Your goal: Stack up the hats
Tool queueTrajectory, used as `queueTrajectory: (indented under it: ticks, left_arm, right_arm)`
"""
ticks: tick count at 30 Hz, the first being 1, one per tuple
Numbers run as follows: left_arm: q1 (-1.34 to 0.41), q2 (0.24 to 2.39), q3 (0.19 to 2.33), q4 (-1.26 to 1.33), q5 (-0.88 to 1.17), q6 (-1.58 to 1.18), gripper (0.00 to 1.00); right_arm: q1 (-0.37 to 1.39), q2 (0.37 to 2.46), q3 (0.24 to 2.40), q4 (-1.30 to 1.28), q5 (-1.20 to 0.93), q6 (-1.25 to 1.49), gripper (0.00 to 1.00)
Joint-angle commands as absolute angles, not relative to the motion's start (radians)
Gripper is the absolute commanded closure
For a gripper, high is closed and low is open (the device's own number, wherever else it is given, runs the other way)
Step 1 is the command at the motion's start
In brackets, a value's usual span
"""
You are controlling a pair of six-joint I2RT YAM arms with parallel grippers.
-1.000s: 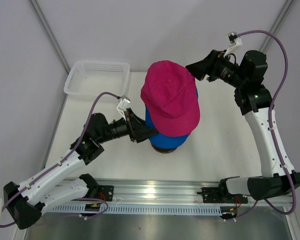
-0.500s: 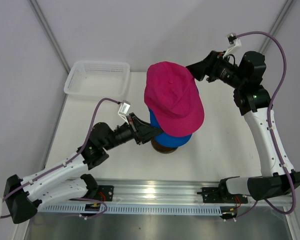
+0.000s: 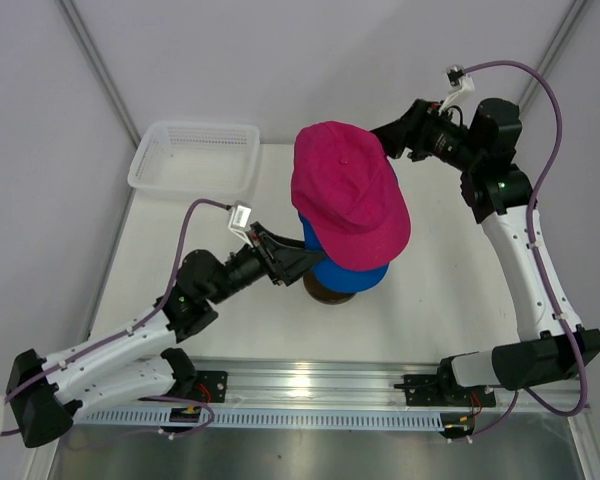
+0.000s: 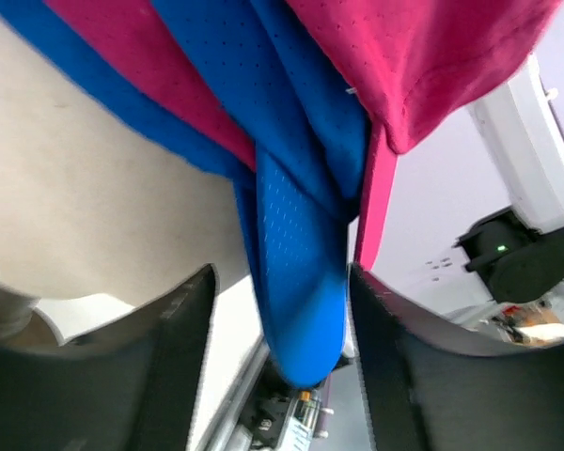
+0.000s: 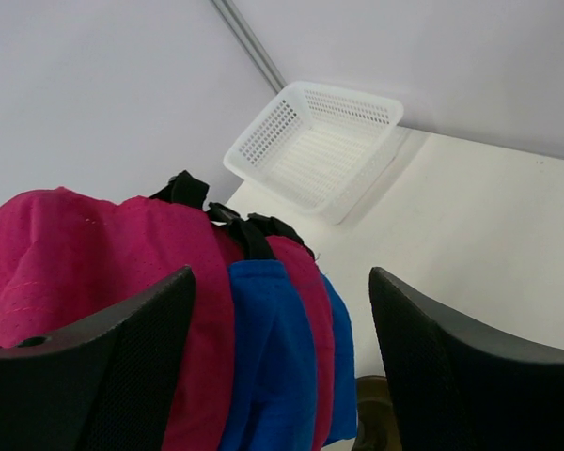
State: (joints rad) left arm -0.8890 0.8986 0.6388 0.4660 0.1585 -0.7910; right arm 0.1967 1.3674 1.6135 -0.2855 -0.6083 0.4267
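Several hats sit stacked on the mannequin head, with a magenta cap (image 3: pixel 348 195) on top and blue caps (image 3: pixel 352 274) below it. My left gripper (image 3: pixel 298 258) is open at the stack's lower left. In the left wrist view a blue brim (image 4: pixel 301 282) hangs between its open jaws (image 4: pixel 280 366), and a magenta brim edge (image 4: pixel 376 207) is beside it. My right gripper (image 3: pixel 385 135) is open and empty at the back of the stack. Its wrist view (image 5: pixel 282 357) shows the alternating magenta (image 5: pixel 94 263) and blue (image 5: pixel 273 357) cap backs with black straps (image 5: pixel 249 235).
The cream mannequin head (image 4: pixel 85 207) stands on a dark round base (image 3: pixel 325 292) in the middle of the table. A white mesh basket (image 3: pixel 195 157) sits at the back left and also shows in the right wrist view (image 5: pixel 315 150). The rail runs along the near edge (image 3: pixel 310 385).
My left gripper has opened slightly at the stack's lower edge. The stack has shifted slightly to the right. My right gripper has stayed nearly still behind the stack.
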Motion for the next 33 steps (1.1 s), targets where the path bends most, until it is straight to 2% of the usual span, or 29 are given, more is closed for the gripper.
queueTrajectory:
  ticks: [1,2,3,6,9,11,15,20,24,33]
  left_arm:
    - [-0.893,0.799,0.612,0.434,0.068,-0.72,0.35]
    - [-0.893,0.754,0.612,0.384,0.028,-0.703,0.31]
    - [-0.893,0.732,0.612,0.358,0.011,-0.669,0.21]
    - [-0.891,0.666,0.632,0.24,-0.063,-0.597,0.09]
    - [-0.87,0.661,0.678,0.065,-0.167,-0.555,0.03]
    - [-0.771,0.695,0.725,-0.035,-0.15,-0.567,0.02]
    - [-0.482,0.874,0.802,-0.123,0.154,-0.601,0.01]
    - [-0.402,0.962,0.888,-0.179,0.138,-0.506,0.0]
    - [-0.316,0.951,0.874,-0.164,0.155,-0.547,0.01]
    - [-0.321,0.899,0.839,-0.156,0.112,-0.531,0.01]
  right_arm:
    - [0.195,1.381,1.674,-0.319,-0.578,0.376,0.21]
    - [0.193,1.382,1.683,-0.33,-0.574,0.362,0.2]
    - [0.183,1.385,1.699,-0.348,-0.575,0.359,0.2]
    - [0.158,1.393,1.739,-0.38,-0.594,0.344,0.16]
    - [0.114,1.387,1.764,-0.425,-0.575,0.324,0.12]
    - [0.074,1.373,1.764,-0.443,-0.555,0.315,0.05]
    - [0.015,1.355,1.723,-0.495,-0.488,0.269,0.0]
    - [-0.052,1.309,1.499,-0.445,-0.403,0.27,0.0]
    - [-0.106,1.324,1.401,-0.436,-0.352,0.294,0.01]
    - [-0.114,1.315,1.344,-0.376,-0.29,0.337,0.0]
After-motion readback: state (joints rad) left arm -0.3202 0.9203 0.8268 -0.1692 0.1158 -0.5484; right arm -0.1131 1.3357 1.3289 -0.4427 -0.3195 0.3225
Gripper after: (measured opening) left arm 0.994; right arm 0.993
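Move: The front of the blue hat's brim sits between my left fingertips. The top pink hat's middle is about 11 cm ahead, 9 cm right and 8 cm above my left hand, and the stand's round base is roughly 15 cm ahead, 7 cm right and 33 cm below it. From my right hand, at the stack's back right side, that pink hat lies some 8 cm back, 10 cm left and 2 cm lower. I open my left fingers wide and slip them off the blue brim to the left, then swing that hand forward and farther left while sinking, about 16 cm left and 13 cm forward in all, turning counter-clockwise. Meanwhile my right hand opens fully and backs off to the right, then down, some 15 cm each, away from the hats, turning about 30 degrees clockwise and tipping down. ##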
